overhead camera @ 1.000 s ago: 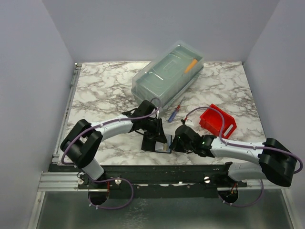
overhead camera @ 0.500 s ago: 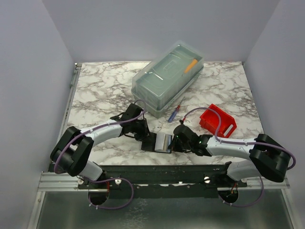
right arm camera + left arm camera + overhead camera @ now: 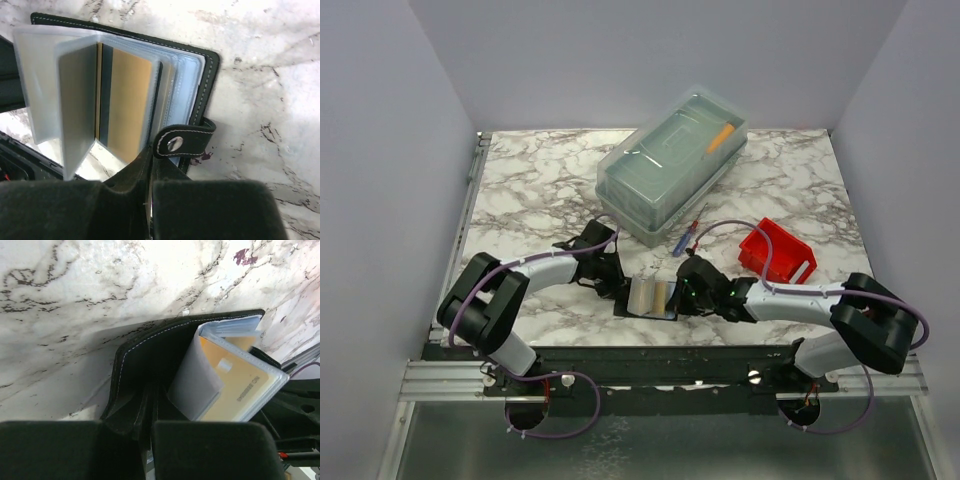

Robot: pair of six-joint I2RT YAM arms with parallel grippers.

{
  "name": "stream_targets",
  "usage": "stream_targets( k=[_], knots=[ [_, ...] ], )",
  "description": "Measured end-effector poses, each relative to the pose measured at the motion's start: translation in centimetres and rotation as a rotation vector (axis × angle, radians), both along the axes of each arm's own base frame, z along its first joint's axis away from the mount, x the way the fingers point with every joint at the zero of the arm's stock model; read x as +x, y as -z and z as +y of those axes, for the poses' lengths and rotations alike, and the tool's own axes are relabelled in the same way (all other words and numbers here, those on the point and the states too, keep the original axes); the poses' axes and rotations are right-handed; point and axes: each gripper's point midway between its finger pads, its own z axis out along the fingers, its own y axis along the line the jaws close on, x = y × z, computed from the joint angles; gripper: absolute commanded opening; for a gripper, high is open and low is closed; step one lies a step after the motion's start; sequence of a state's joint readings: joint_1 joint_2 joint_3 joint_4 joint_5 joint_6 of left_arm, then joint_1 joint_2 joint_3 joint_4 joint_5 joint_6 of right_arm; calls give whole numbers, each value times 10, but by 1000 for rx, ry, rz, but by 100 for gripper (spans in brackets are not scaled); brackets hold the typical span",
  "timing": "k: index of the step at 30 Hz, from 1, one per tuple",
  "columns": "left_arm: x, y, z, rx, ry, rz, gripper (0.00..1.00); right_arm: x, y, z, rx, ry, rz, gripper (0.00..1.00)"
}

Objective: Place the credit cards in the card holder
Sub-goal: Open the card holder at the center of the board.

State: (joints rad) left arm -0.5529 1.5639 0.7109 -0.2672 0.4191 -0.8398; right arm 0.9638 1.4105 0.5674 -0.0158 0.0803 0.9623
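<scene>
The black card holder [image 3: 645,298] lies open near the table's front edge, its clear sleeves fanned up. A tan/gold card [image 3: 127,102] sits inside a sleeve; it also shows in the left wrist view [image 3: 240,390]. My left gripper [image 3: 611,283] is shut on the holder's left cover [image 3: 150,360]. My right gripper [image 3: 686,296] is shut on the holder's right cover beside the snap strap [image 3: 182,141]. No loose cards are in view.
A large clear lidded box [image 3: 672,160] stands behind the arms. A blue-and-red pen [image 3: 687,237] lies in front of it. A red plastic bin [image 3: 777,254] sits at the right. The table's front edge runs just below the holder.
The left gripper moved left and the right gripper stayed at the holder, which already lay open. The sleeves now stand fanned up with the gold card showing.
</scene>
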Motion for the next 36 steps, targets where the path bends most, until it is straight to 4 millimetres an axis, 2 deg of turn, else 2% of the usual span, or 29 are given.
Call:
stream_targets(
  k=[4,11,15,18,20,24,28,36],
  knots=[
    [0,0,0,-4,-6,6,0,2,-8,11,29,-51,-19,6],
    [0,0,0,-11,-8,0,0,17,-58,68,224,-176,-110,16],
    [0,0,0,-15,-10,-8,0,20,-73,78,262,-206,-135,22],
    [0,-1,0,-17,-12,-12,0,19,-68,68,212,-179,-112,24],
    [0,-1,0,-18,-12,-13,0,17,-59,55,154,-144,-84,33],
    [0,-1,0,-18,-12,-13,0,9,-44,29,79,-78,-41,45],
    [0,0,0,-18,-12,-13,0,-3,-31,10,65,-44,-10,46],
    [0,0,0,-18,-12,-14,0,-5,-17,5,58,-8,28,46]
  ],
)
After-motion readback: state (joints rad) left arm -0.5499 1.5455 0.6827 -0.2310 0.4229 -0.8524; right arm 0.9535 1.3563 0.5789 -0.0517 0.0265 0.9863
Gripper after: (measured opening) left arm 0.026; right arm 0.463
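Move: The clear card sleeves of the open card holder stand with their middle about 3 cm ahead and 3 cm left of the right hand, level with it; the snap strap is some 3 cm to the right, about level. The screwdriver lies roughly 17 cm ahead and 4 cm right. From the left hand, on the holder's black left cover, the sleeves are about 1 cm back and 7 cm right. Right hand sweeps sleeves about 8 cm left and up, returns, opening halfway; left keeps the cover down. ##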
